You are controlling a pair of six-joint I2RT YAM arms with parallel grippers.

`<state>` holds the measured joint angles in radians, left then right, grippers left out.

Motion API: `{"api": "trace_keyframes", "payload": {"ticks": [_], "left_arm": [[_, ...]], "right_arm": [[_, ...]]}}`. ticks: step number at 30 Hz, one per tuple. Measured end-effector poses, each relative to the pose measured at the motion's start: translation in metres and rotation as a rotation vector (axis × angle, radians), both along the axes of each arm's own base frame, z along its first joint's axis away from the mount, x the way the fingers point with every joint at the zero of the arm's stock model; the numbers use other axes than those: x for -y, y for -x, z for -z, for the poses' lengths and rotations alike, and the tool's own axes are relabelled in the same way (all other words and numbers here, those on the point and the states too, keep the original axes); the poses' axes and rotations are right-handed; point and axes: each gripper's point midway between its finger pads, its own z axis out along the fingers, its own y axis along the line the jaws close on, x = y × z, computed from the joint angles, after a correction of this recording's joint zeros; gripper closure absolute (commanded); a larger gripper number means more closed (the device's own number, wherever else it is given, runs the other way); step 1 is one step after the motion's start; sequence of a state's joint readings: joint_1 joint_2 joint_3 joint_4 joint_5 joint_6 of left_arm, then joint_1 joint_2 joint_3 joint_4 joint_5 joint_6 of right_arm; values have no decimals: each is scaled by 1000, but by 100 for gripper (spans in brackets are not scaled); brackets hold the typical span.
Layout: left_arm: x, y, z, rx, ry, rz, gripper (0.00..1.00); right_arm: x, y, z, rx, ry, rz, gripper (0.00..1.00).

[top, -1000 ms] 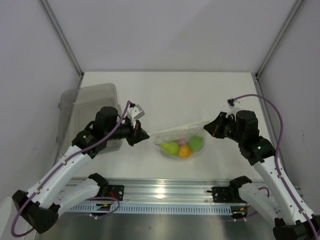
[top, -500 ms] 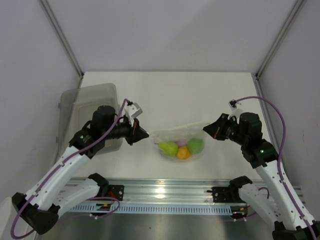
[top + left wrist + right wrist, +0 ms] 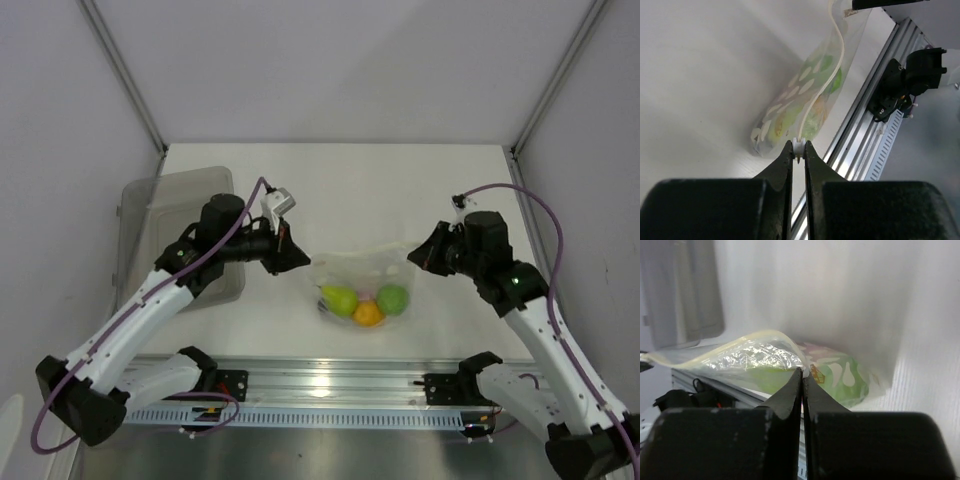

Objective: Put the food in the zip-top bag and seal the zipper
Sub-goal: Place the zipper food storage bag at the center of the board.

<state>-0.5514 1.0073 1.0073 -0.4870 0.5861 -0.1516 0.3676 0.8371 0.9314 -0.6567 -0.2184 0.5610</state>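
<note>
The clear zip-top bag (image 3: pixel 362 275) hangs stretched between my two grippers, its bottom clear of the table. Inside lies the food: a yellow-green pear (image 3: pixel 340 299), an orange fruit (image 3: pixel 369 313) and a round green fruit (image 3: pixel 392 298). My left gripper (image 3: pixel 305 262) is shut on a small white piece at the left end of the zipper (image 3: pixel 799 146). From there the zipper strip (image 3: pixel 840 45) runs away as a thin pale line. My right gripper (image 3: pixel 412 255) is shut on the bag's right top corner (image 3: pixel 802 371), with green food (image 3: pixel 840 377) showing just behind it.
A translucent grey bin (image 3: pixel 180 200) stands at the left, behind my left arm. The metal rail (image 3: pixel 320 385) with both arm bases runs along the near table edge. White walls close the table at the back and on both sides.
My left gripper has moved slightly towards the right one with the bag's top edge. The bag now hangs more upright and the food has settled at its bottom.
</note>
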Motion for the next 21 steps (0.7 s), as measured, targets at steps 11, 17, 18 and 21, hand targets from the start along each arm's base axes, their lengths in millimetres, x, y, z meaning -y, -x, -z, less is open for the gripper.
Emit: {"api": "trace_keyframes", "payload": {"ticks": [11,17,18,21], "left_arm": [[32,-79,51,-201,-114,-113,99],[49,-136,56,-242,-113,-168,98],[52,-145,56,-242,-109,-175,97],[57,-172,58,-251,-111,-198,85]], "right_arm": [[27,-86,88,-261,150,123,100],[31,-147,90,-241,178,129,100],[31,-156,89,-235,181,127,100],[30,-184,90,-217,190,121,100]]}}
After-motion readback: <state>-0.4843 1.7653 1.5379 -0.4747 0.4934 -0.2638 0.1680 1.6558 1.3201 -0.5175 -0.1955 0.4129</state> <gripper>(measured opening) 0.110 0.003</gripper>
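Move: The board's centre, where the bag is being taken, lies about 20 cm ahead of the left hand, 5 cm to its right and 25 cm below; from the right hand it is some 17 cm ahead and 14 cm to the left. The food in the bag is almost under the hands' line, roughly level fore-and-aft with the left hand, 12 cm to its right and 19 cm lower. The empty tray's middle is about 18 cm ahead of the left hand and 35 cm to its left. Forward and down together, both hands carry the bag towards the board's centre, each still pinching one side of its mouth. They reach out some 17 cm; the sinking comes early, more on the right, and then both run nearly level. The left hand also edges to the right, and the right hand tips down about 15 degrees. ##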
